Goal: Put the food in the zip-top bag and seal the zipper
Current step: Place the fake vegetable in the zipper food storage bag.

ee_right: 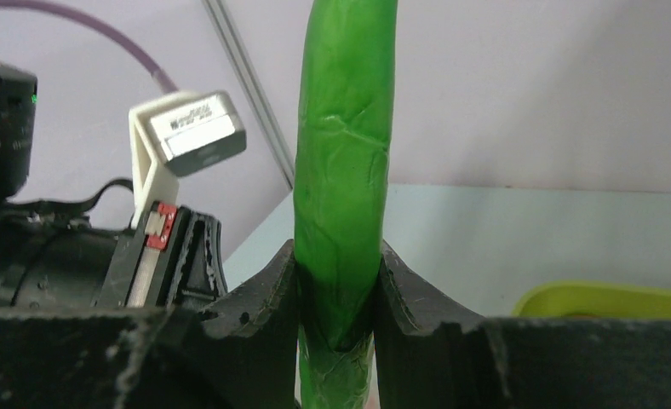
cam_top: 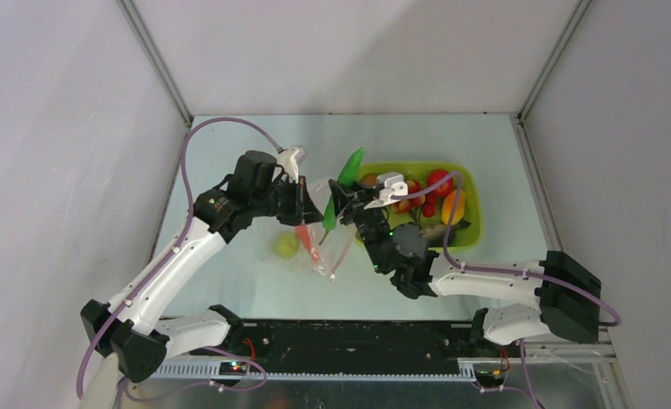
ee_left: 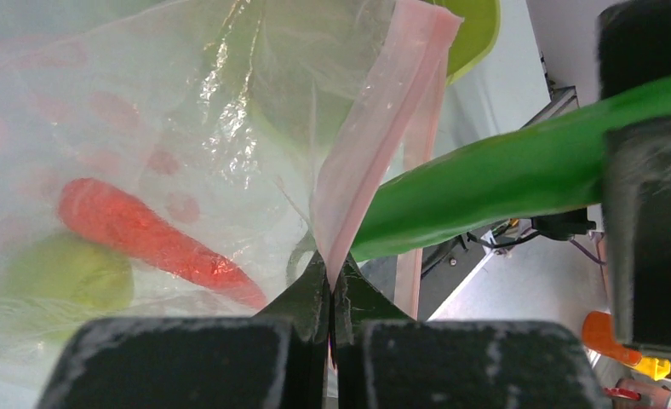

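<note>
The clear zip-top bag (cam_top: pixel 324 251) hangs over the table, with its pinkish zipper (ee_left: pixel 383 128) strip pinched in my shut left gripper (ee_left: pixel 330 271). Inside the bag lie a green lime (ee_left: pixel 60 277) and a long red piece (ee_left: pixel 145 232). My right gripper (ee_right: pixel 339 266) is shut on the long green pod (ee_right: pixel 345 153). It holds the pod (cam_top: pixel 342 189) slanted at the bag's open mouth, just right of the left gripper (cam_top: pixel 302 203). The pod's (ee_left: pixel 502 175) lower end sits beside the strip. More food, a red tomato (cam_top: pixel 438 181) and orange-yellow pieces (cam_top: pixel 453 206), lies in the tub.
A lime-green plastic tub (cam_top: pixel 471 232) stands on the table right of the bag, behind the right arm. White enclosure walls close in on three sides. The left arm's purple cable (cam_top: pixel 221 123) loops above it.
</note>
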{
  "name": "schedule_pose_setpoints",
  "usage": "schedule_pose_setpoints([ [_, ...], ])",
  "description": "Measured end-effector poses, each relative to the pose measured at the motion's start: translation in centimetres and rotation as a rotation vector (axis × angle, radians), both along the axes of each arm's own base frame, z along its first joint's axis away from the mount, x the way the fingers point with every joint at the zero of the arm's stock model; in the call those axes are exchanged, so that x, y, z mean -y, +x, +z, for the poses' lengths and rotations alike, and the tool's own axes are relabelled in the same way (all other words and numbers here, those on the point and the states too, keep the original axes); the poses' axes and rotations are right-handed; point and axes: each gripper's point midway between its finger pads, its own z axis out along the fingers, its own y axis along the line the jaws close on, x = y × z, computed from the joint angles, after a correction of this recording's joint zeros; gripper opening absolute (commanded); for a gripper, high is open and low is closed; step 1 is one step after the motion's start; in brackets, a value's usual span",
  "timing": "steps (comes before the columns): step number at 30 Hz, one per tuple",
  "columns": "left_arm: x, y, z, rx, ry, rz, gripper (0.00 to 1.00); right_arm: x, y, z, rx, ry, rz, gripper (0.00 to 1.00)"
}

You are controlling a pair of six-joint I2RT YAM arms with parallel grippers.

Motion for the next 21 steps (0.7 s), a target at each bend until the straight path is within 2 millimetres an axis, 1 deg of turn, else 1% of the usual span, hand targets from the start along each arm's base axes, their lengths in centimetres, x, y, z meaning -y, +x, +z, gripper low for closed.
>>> schedule_pose_setpoints([
  [2, -0.1, -0.1, -0.2, -0.006, 0.004, 0.001, 0.00, -0.7, -0.4, -1.0, -0.015, -0.023, 0.000, 0.02],
  [6, -0.3, -0.4, -0.9, -0.029, 0.018, 0.001, 0.00, -1.4, -0.7, -2.3, -0.040, -0.048, -0.011, 0.09],
  [10, -0.3, -0.4, -1.0, -0.030, 0.019, 0.001, 0.00, -1.8, -0.9, -3.8, -0.072, -0.059, -0.029, 0.14],
  [15, -0.3, -0.5, -1.0, -0.033, 0.016, -0.002, 0.00, -2.3, -0.8, -5.4, -0.095, -0.058, -0.065, 0.25],
  [19, -0.1, -0.7, -0.8, -0.038, 0.006, -0.013, 0.00, -2.3, -1.1, -5.6, -0.089, -0.059, -0.091, 0.30],
  [21, -0.1, -0.9, -0.6, -0.039, -0.002, -0.014, 0.00, -2.2, -1.3, -5.5, -0.086, -0.052, -0.103, 0.38],
])
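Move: The bag mouth, spread by the left fingers pinching its edge, lies about 9 cm below the right hand, some 5 cm back and 3 cm left. In the bag, the yellow-green fruit is about 12 cm back, 13 cm left and 30 cm below the right hand; the green bin's middle is some 19 cm right, 1 cm back, 30 cm below. From the left hand, the mouth's middle is about 4 cm right, 1 cm back, nearly level. The right hand lowers the still-gripped green vegetable about 5 cm, easing left, stem-first into the left-held bag mouth. ##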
